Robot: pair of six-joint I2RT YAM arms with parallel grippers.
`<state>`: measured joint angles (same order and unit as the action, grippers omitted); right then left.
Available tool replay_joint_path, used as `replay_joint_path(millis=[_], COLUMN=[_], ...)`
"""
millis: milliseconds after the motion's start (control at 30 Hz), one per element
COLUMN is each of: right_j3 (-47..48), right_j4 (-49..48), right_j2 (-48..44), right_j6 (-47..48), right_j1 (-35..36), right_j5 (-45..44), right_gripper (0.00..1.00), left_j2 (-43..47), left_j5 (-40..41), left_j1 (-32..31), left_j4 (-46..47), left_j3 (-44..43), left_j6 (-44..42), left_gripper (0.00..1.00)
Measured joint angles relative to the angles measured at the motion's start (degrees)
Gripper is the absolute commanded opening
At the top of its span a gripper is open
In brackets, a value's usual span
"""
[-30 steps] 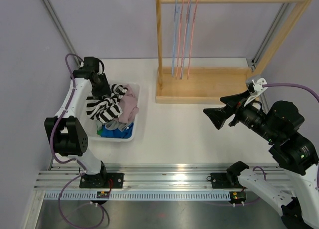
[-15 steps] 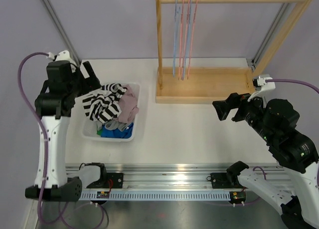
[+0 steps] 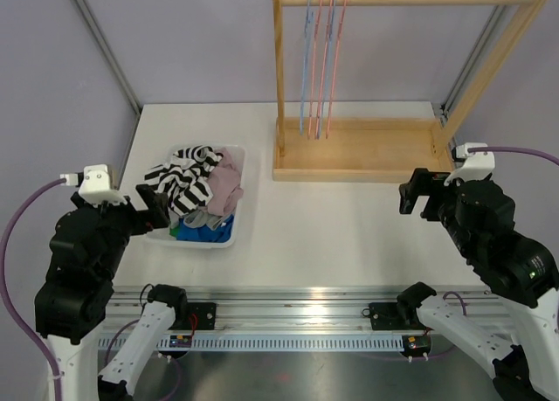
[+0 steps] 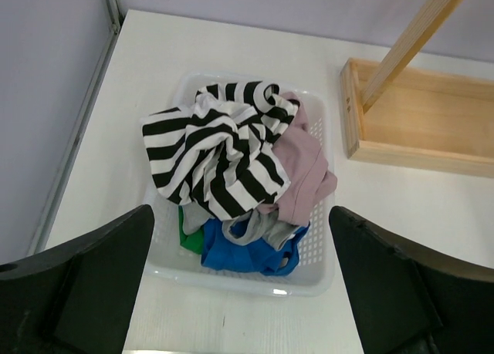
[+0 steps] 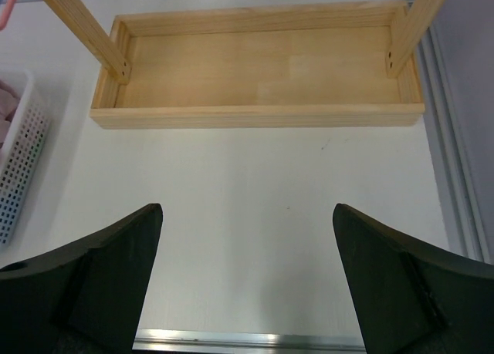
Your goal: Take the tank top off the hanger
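The black-and-white striped tank top (image 3: 183, 183) lies crumpled on top of the clothes in the white basket (image 3: 197, 244), off any hanger. In the left wrist view the tank top (image 4: 216, 157) fills the far half of the basket (image 4: 231, 281). My left gripper (image 3: 157, 210) is open and empty, held high just to the left of the basket; the left gripper (image 4: 241, 215) shows its wide-apart fingers. Several thin blue and pink hangers (image 3: 319, 60) hang bare on the wooden rack (image 3: 358, 148). My right gripper (image 3: 417, 194) is open and empty, near the rack's right end; in its own view the right gripper (image 5: 247, 207) is over bare table.
Pink, grey, blue and green clothes (image 4: 255, 246) lie under the tank top in the basket. The rack's tray-like base (image 5: 262, 72) and its slanted posts stand at the back right. A metal rail (image 3: 279, 300) runs along the table's near edge.
My left gripper opened, let go of the striped tank top over the basket and drew back toward the near left. The right arm pulled back to the right.
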<state>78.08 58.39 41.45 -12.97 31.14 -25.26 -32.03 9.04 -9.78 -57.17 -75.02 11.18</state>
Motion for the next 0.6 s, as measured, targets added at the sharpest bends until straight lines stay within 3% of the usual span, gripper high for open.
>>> replay_joint_path(millis=[333,600], right_j3=[-6.3,-10.9], right_j4=[1.5,-0.1], right_j2=[-7.2,-8.4], right_j6=[1.1,1.7], right_j1=[0.0,0.0], right_j5=[-1.9,-2.1], right_gripper=[0.99,1.0], left_j2=[8.5,9.9], left_j5=[3.5,3.4], left_j1=[-3.7,-3.7], left_j4=[-1.1,0.3], left_j3=[10.8,13.7], left_j6=[-0.5,-0.5], left_gripper=[0.99,0.99])
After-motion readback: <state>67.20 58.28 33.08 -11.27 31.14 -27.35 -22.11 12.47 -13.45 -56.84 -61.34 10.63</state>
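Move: Both hands are empty, with fingers wide open. The striped tank top lies on the heap in the white basket, about 18 cm ahead of the left hand, hardly to either side, and some 27 cm below. The pink top beside it is roughly 17 cm ahead of that hand and 9 cm to its right, about as low. From the right hand the striped top is around 54 cm left, 15 cm ahead and 26 cm lower. Down go both empty hands at once, easing to a stop well above the table: the left about 6 cm with a slight draw back, ending nearer the striped tank top's height, the right some 4.5 cm down while drifting a couple of centimetres back and to its right. Fingers stay wide open, the wrists barely tilt, and neither hand touches anything. ##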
